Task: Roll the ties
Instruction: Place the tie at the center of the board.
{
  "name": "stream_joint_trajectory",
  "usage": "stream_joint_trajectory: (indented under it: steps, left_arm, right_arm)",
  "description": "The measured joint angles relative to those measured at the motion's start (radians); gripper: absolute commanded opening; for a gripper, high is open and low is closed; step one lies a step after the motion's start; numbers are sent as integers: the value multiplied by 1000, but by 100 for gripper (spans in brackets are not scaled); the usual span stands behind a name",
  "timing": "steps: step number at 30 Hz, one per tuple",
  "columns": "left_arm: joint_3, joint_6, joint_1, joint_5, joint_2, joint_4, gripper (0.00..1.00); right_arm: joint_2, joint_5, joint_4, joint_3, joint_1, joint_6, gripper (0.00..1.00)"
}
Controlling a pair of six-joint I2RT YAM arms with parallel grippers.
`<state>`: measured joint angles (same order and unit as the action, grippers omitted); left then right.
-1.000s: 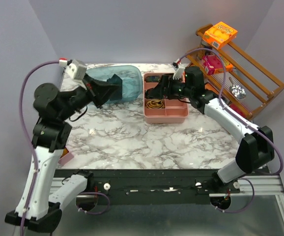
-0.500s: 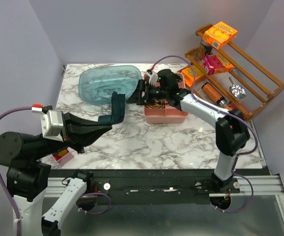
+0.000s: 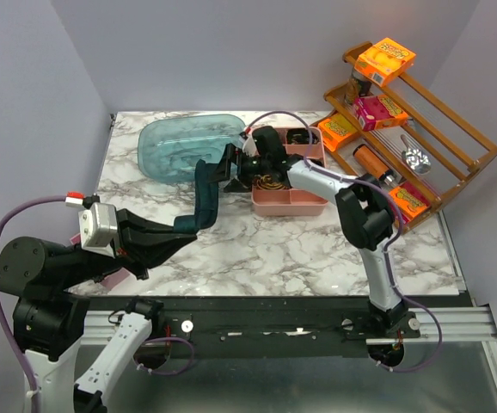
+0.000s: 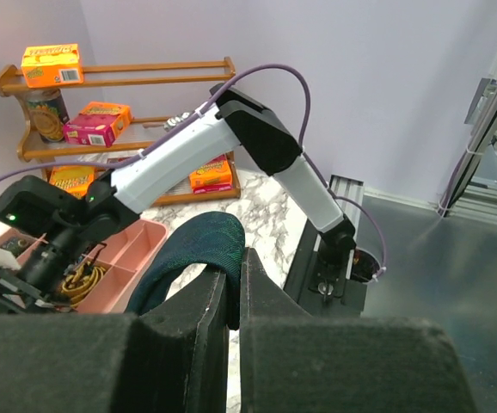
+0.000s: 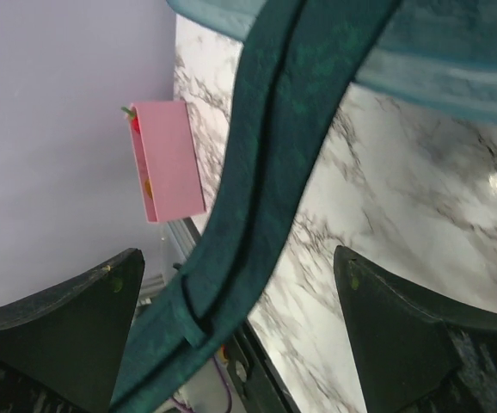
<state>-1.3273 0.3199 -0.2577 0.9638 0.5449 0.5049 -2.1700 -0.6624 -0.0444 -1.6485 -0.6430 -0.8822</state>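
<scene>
A long dark teal tie hangs stretched in the air from the rim of the blue bowl down to my left gripper. That gripper is shut on the tie's folded end. My right gripper hovers by the tie's upper stretch beside the bowl. Its jaws stand wide open just short of the tie and do not touch it; right gripper. A gold-patterned coil and a dark coil lie in the pink tray.
A wooden rack with snack boxes and a can stands at the right. A small pink box sits at the table's near left edge, also seen as the pink box. The arms' black base rail runs along the front.
My left gripper has drawn back from the bowl toward the near left, pulling the tie out with it. The right gripper has swung left from over the pink tray to the tie.
</scene>
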Motion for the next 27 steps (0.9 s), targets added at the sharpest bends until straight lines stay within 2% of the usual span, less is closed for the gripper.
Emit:
stream_joint_trajectory:
  steps: [4,8,11,12,14,15,16,18,27]
  left_arm:
    - [7,7,0,11,0,-2,0]
    - [7,18,0,29,-2,-7,0]
    - [7,28,0,42,-7,-11,0]
    - [7,34,0,46,-10,-14,0]
    - [8,45,0,60,-16,-27,0]
    - [9,53,0,69,-21,-39,0]
    - [11,62,0,79,-25,-51,0]
    - [12,75,0,99,-31,-69,0]
    - [9,87,0,129,-32,-93,0]
  right_arm:
    - [-72,-6,6,-91,-6,-30,81]
    - [-152,-8,-3,-175,-7,-50,76]
    - [-192,-9,-10,-200,-10,-56,66]
    - [-199,-9,-10,-203,-12,-58,50]
    - [-212,-9,-7,-212,-16,-61,27]
    - [-217,-11,-3,-215,-19,-64,11]
    - [-221,-14,1,-215,-22,-71,7]
    - [-224,-18,23,-208,-28,-93,1]
    - [-182,-24,68,-152,-32,-100,0]
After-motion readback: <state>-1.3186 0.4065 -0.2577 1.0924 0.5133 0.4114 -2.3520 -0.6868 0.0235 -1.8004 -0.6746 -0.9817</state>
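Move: The tie's lower stretch runs between the right hand's open fingers; the spot to pinch is about 4 cm left of that hand, 2 cm ahead and 3 cm below. The blue tray's middle lies some 17 cm ahead of the right hand and 11 cm left; the pink divided box 17 cm right and 9 cm ahead, both about 10 cm lower. From the left hand, still gripping the upper end, the pinch spot is roughly 30 cm ahead, straight out, and 35 cm below. The tie, still pinched at its upper end by the left hand, is caught lower down by the right: that hand slides about 4 cm left and sinks as much, slightly forward, shuts its wide-open fingers on the cloth, then starts to rise by 1 cm. Meanwhile the left hand draws its end back some 3.5 cm towards its base, turning a little clockwise. ##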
